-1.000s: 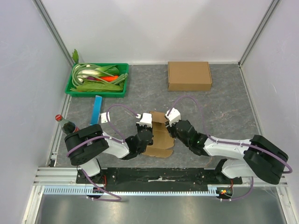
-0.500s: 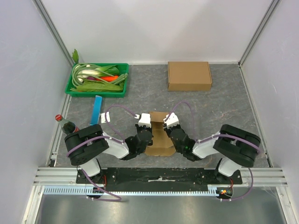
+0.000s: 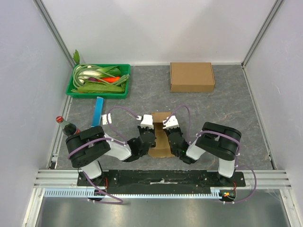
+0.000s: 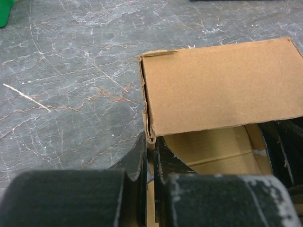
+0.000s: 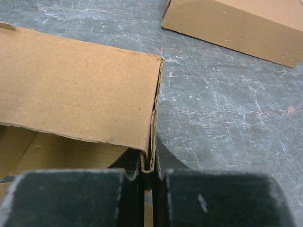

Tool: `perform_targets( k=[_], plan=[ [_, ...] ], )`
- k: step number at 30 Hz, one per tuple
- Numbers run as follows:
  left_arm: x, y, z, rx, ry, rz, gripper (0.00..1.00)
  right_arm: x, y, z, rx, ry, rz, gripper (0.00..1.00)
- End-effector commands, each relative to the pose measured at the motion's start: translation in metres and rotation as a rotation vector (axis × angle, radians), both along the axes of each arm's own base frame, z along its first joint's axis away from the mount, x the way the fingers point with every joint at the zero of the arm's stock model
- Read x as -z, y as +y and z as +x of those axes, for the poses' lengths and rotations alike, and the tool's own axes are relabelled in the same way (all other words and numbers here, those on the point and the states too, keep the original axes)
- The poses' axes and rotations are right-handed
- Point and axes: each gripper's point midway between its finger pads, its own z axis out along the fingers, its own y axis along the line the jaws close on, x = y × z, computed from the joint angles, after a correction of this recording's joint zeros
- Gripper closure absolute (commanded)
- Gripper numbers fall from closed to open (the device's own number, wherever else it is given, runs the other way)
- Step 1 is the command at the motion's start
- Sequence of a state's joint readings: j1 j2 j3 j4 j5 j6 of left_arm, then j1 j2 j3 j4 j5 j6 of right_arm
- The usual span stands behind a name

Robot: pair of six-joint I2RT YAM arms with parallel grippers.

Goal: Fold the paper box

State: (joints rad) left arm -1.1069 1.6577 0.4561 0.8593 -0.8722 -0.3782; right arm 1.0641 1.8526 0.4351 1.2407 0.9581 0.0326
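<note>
The paper box (image 3: 161, 128) is a brown cardboard carton, open and half formed, on the grey table just ahead of the arm bases. My left gripper (image 3: 148, 138) is shut on its left side wall. In the left wrist view the fingertips (image 4: 142, 151) pinch the wall's edge below the raised lid panel (image 4: 218, 85). My right gripper (image 3: 171, 138) is shut on the right side wall. Seen from the right wrist, the gripper (image 5: 150, 163) clamps the doubled cardboard edge beside the lid panel (image 5: 80, 90). The box's inner floor shows below both panels.
A closed brown cardboard box (image 3: 191, 76) lies at the back right, also visible as the closed box (image 5: 236, 19). A green tray (image 3: 75, 90) of vegetables sits at the back left, with a blue strip (image 3: 98, 111) and a red-capped bottle (image 3: 66, 126) near the left edge.
The right arm has swung left to the box's right wall and its jaws have closed on it. The left gripper has kept its hold.
</note>
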Motion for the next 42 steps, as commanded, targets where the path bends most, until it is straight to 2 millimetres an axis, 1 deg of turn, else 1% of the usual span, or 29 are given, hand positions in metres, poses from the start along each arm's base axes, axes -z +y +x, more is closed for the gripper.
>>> perform_targets(
  k=[1, 6, 9, 11, 14, 16, 17, 19, 20, 21, 22, 23, 24, 25, 26, 27, 28, 29, 30, 31, 32, 33, 34, 35, 36, 38, 39, 40, 42],
  plan=[
    [-0.005, -0.002, 0.004, -0.081, -0.001, -0.052, 0.98, -0.016, -0.011, 0.003, 0.107, -0.086, 0.078, 1.0],
    [0.004, -0.004, 0.005, -0.149, 0.051, -0.076, 0.98, -0.016, -0.013, -0.002, 0.169, -0.1, 0.07, 1.0],
    [0.005, -0.003, 0.007, -0.171, 0.047, -0.089, 0.98, -0.02, -0.029, -0.01, 0.331, -0.138, 0.098, 1.0],
    [0.004, -0.008, 0.007, -0.173, 0.053, -0.103, 0.98, -0.008, -0.028, -0.015, 0.425, -0.128, 0.087, 1.0],
    [0.002, -0.013, 0.007, -0.162, 0.057, -0.115, 0.98, -0.002, -0.018, -0.014, 0.381, -0.136, 0.126, 1.0],
    [0.002, -0.013, 0.006, -0.163, 0.056, -0.111, 0.98, -0.008, -0.019, -0.016, 0.346, -0.14, 0.141, 1.0],
    [0.003, -0.012, 0.005, -0.163, 0.059, -0.108, 0.98, -0.011, -0.022, -0.018, 0.331, -0.14, 0.159, 0.79],
    [0.006, -0.008, 0.004, -0.17, 0.059, -0.097, 0.98, -0.023, -0.028, -0.023, 0.253, -0.138, 0.22, 0.46],
    [0.007, -0.007, 0.004, -0.171, 0.058, -0.087, 0.98, -0.012, -0.031, -0.026, 0.235, -0.095, 0.141, 0.22],
    [0.007, -0.005, 0.005, -0.176, 0.054, -0.081, 0.98, -0.022, -0.036, -0.03, 0.212, -0.081, 0.17, 0.15],
    [0.008, -0.003, 0.004, -0.179, 0.052, -0.072, 0.98, -0.019, -0.028, -0.033, 0.143, -0.042, 0.194, 0.09],
    [0.008, -0.002, 0.005, -0.178, 0.047, -0.056, 0.98, 0.003, -0.035, -0.042, 0.131, 0.045, 0.143, 0.02],
    [0.007, -0.001, 0.005, -0.183, 0.042, -0.051, 0.98, -0.012, -0.029, -0.046, 0.093, 0.082, 0.234, 0.02],
    [0.005, -0.002, 0.006, -0.183, 0.039, -0.052, 0.98, -0.005, -0.026, -0.055, 0.045, 0.158, 0.247, 0.02],
    [0.004, -0.002, 0.006, -0.182, 0.038, -0.05, 0.98, 0.015, -0.035, -0.07, 0.035, 0.268, 0.227, 0.02],
    [0.004, -0.003, 0.006, -0.178, 0.041, -0.047, 0.98, 0.002, -0.033, -0.078, -0.011, 0.292, 0.306, 0.02],
    [0.003, -0.003, 0.006, -0.178, 0.041, -0.049, 0.98, 0.016, -0.046, -0.092, -0.01, 0.375, 0.242, 0.02],
    [0.005, -0.003, 0.006, -0.182, 0.041, -0.048, 0.98, 0.016, -0.04, -0.103, -0.032, 0.452, 0.316, 0.02],
    [0.006, -0.003, 0.006, -0.181, 0.046, -0.038, 0.98, -0.005, -0.033, -0.107, -0.073, 0.461, 0.385, 0.02],
    [0.005, -0.005, 0.007, -0.182, 0.05, -0.04, 0.98, 0.005, -0.045, -0.12, -0.055, 0.546, 0.34, 0.02],
    [0.004, -0.007, 0.006, -0.18, 0.063, -0.056, 0.98, 0.005, -0.043, -0.13, -0.064, 0.63, 0.373, 0.02],
    [0.003, -0.009, 0.006, -0.178, 0.072, -0.057, 0.98, -0.01, -0.036, -0.134, -0.036, 0.688, 0.482, 0.02],
    [0.007, -0.005, 0.003, -0.183, 0.089, -0.032, 0.98, 0.002, -0.055, -0.141, 0.047, 0.771, 0.46, 0.02],
    [0.004, -0.005, 0.002, -0.192, 0.103, -0.062, 0.98, 0.001, -0.054, -0.146, 0.046, 0.822, 0.491, 0.02],
    [0.002, -0.004, 0.001, -0.197, 0.112, -0.072, 0.98, 0.003, -0.043, -0.162, 0.006, 0.928, 0.584, 0.02],
    [0.006, 0.0, -0.004, -0.201, 0.146, -0.071, 0.98, -0.012, -0.016, -0.161, -0.09, 0.934, 0.784, 0.02],
    [0.001, -0.001, -0.005, -0.203, 0.149, -0.089, 0.98, -0.005, -0.013, -0.165, -0.097, 0.949, 0.868, 0.02],
    [0.004, 0.001, -0.007, -0.204, 0.162, -0.077, 0.98, -0.009, -0.01, -0.159, -0.094, 0.921, 0.927, 0.02],
    [0.003, -0.001, -0.007, -0.207, 0.177, -0.093, 0.98, 0.001, -0.01, -0.156, -0.074, 0.921, 0.927, 0.02]
  ],
)
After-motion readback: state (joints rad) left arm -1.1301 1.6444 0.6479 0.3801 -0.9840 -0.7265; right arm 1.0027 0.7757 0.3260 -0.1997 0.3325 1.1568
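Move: Between the fingers of the right hand is the box's far right corner; the near flap it moves towards lies about 12 cm back, 4 cm to its left and 5 cm lower. The folded-up far panel's middle is some 2 cm ahead and 4 cm left, at hand height, and the closed box stands about 19 cm ahead and 10 cm right. From the left hand, which grips the far left corner, that near flap is roughly 12 cm back and 4 cm right. Keeping its pinch on the right corner, the right hand first eases back, right and down about a centimetre each, turning some 15 degrees clockwise. It then opens wide, lets go and draws back to about 13 cm in all, arching up and partly down again beside the near flap, rolling its left side up and tipping down. The left hand keeps its pinch and turns about 10 degrees counter-clockwise. ##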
